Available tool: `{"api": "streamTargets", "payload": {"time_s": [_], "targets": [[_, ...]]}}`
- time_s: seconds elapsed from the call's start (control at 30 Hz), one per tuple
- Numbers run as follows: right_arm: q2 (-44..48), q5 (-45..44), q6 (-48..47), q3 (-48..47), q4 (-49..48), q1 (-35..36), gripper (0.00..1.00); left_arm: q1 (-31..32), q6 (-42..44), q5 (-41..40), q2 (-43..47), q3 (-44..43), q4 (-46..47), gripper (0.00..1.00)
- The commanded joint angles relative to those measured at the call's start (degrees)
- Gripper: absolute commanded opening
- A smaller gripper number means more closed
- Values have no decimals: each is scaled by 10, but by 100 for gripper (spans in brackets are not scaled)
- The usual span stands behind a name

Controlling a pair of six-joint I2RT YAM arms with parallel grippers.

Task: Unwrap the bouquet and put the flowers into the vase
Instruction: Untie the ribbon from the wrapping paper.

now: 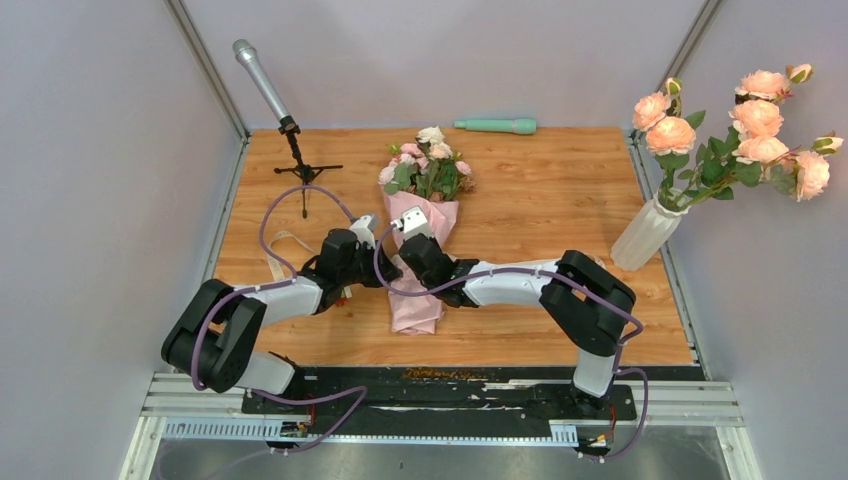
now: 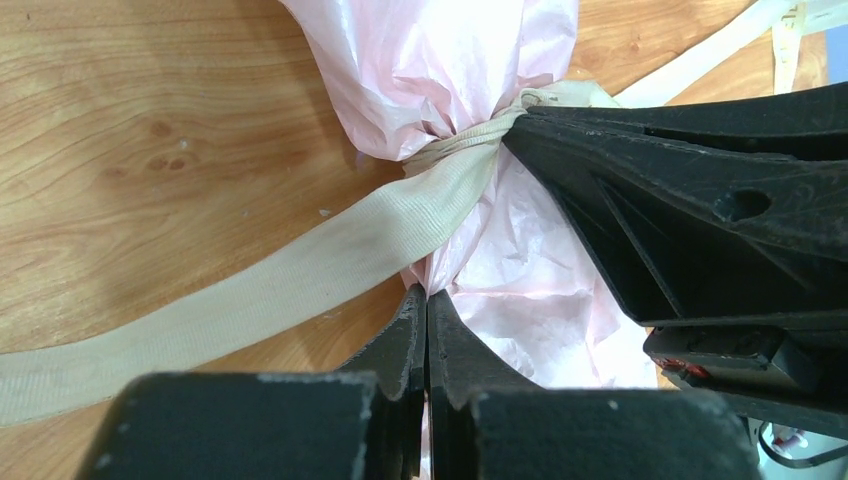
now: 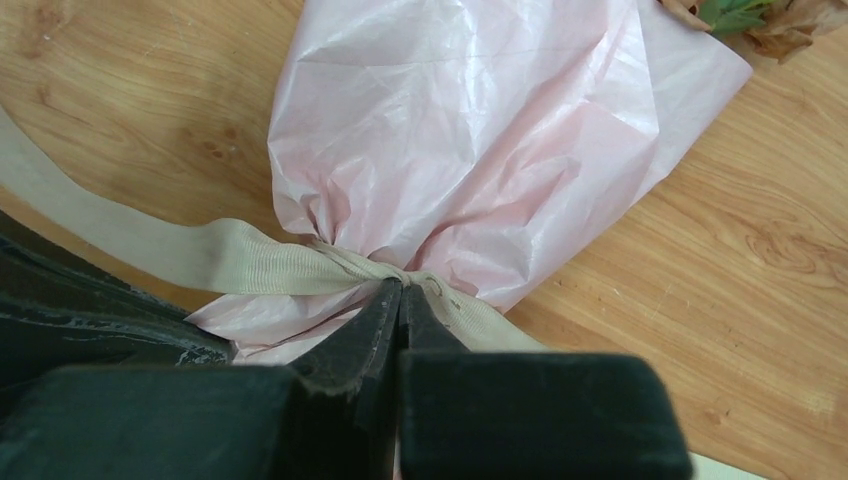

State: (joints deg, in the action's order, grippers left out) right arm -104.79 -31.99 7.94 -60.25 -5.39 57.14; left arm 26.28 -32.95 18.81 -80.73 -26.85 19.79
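The bouquet (image 1: 418,215) lies mid-table, its flowers (image 1: 428,168) pointing away and its pink paper (image 2: 470,60) cinched by a cream ribbon (image 2: 300,270). My right gripper (image 3: 400,288) is shut on the ribbon's knot (image 3: 420,278); in the left wrist view its black fingers (image 2: 640,190) reach that knot from the right. My left gripper (image 2: 427,297) is shut on a fold of pink paper just below the knot. The white ribbed vase (image 1: 645,235) stands at the table's right edge, far from both grippers.
Larger peach roses (image 1: 755,130) fill the vase. A microphone on a small tripod (image 1: 285,120) stands back left. A mint-green cylinder (image 1: 497,126) lies at the back edge. A loose ribbon tail (image 1: 277,250) trails left across the wood.
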Motion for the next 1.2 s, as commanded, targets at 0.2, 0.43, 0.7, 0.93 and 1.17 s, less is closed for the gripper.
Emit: {"api": "streamTargets", "payload": {"time_s": [0.2,0.43,0.7,0.93,1.17], "targets": [[47,-128,71,20,69,-16,0,0,-4,-21,-3,7,-20,0],[61,-128,75,35,78,-18,1,0,-8,-25,-2,7,-25,0],[104,-54,59,62,59,-27,8,0,-2,-18,9,3,-30,0],[178,98,15,101,30,-58,32,0,16,-19,24,-6,-53,0],[201,275,-11,90,36,-108,41,0,22,-17,31,-9,-63,0]]}}
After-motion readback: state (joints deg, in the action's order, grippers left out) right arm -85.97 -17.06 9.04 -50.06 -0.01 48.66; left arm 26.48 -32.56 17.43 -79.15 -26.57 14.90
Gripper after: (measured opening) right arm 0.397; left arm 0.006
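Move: The right hand's shut fingers are already on the ribbon knot, right at the fingertips. From that hand the flower heads lie about 14 cm ahead and 4 cm to the right, and the toy about 7 cm back and 11 cm to the left, 3 cm lower. The left hand still pinches the wrapping paper just below the ribbon; from it the knot sits some 4 cm ahead and 1 cm to the right, about 1 cm higher. Rightward, away from the left hand, the right hand travels about 6 cm with its fingers still shut, turning some 10 degrees clockwise. Then the fingers open partway, clear of the ribbon, while the hand rises about 4 cm and turns back. The left hand keeps its pinch on the paper, sinking about 1 cm and easing slightly back and left. ##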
